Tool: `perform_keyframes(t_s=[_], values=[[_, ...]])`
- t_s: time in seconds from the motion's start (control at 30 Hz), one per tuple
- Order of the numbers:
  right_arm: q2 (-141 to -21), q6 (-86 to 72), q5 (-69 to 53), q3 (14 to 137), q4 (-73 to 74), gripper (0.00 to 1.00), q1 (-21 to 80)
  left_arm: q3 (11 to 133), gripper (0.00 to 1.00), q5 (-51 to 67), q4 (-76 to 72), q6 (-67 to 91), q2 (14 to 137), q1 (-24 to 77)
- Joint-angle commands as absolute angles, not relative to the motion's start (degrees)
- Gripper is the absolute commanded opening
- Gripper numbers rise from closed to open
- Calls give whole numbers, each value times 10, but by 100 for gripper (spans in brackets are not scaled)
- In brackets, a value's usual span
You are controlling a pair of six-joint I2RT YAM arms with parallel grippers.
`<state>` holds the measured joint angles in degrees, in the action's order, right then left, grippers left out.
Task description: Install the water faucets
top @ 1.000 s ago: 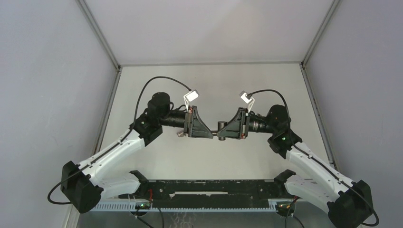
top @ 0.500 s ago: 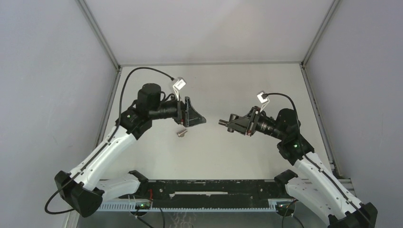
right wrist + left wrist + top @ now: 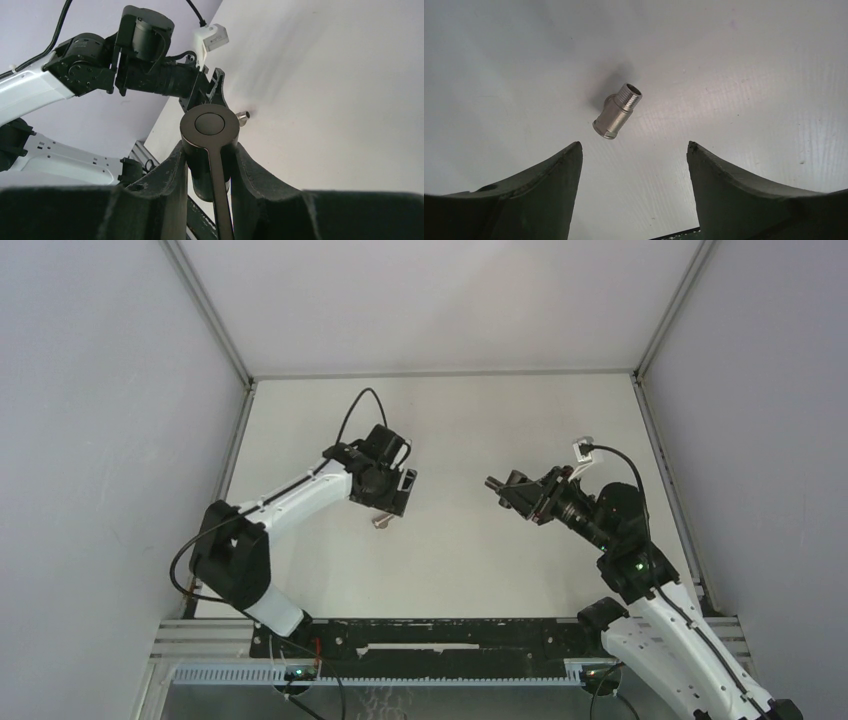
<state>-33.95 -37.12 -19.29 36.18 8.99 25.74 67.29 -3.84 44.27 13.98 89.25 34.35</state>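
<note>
The water faucets are two separate pieces. A small silvery threaded fitting lies on its side on the white table, also seen from above as the fitting. My left gripper hangs over the table just short of the fitting, open and empty; seen from above, the left gripper points downward. A dark tap piece with a round cap and thin lever is held in the air by my right gripper, shut on its body. The top view shows the tap jutting left from the right gripper.
Grey walls enclose the table on three sides. A black rail with the arm bases runs along the near edge. The left arm and its white camera show in the right wrist view, beyond the tap.
The two grippers, which met at the tap, have parted. My left gripper opened, let go and swung down over the fitting. My right arm drew back to the right with the tap.
</note>
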Motion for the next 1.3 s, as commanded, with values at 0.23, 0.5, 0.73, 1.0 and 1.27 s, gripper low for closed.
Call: perform_keyframes(t_s=[0.23,0.5,0.73,1.0,1.27], values=[[-350,-362,-175,378,66,0,256,698,69,-31,435,91,995,346],[-360,-357,-185,377,60,0,255,694,50,-29,427,92,1018,346],[-362,-358,-192,377,64,0,255,696,42,-32,428,107,1036,346],[-357,-353,-188,377,73,0,255,694,20,-26,426,113,1034,346],[-322,-319,-250,303,-81,0,266,717,0,10,416,136,951,343]])
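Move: The loose metal faucet fitting lies on the table almost straight beneath the open left fingers, about 8 cm below, roughly 1 cm back and 1 cm to the left, its threaded end pointing forward and right. The other faucet part, held up in the right gripper, is some 20 cm to the left hand's right, 4 cm back and 17 cm higher. From the right hand the loose fitting lies about 23 cm left, 6 cm ahead and 25 cm below. The loose fitting is met from above: the left hand sinks about 8 cm almost straight down onto it, its fingers tipping some 15 degrees nearer to vertical and narrowing on the way. Once down, the left hand stays low while its fingers finish closing and pinch the fitting's body behind the thread. The right hand, keeping its grip on the other part, eases about 2 cm down. ##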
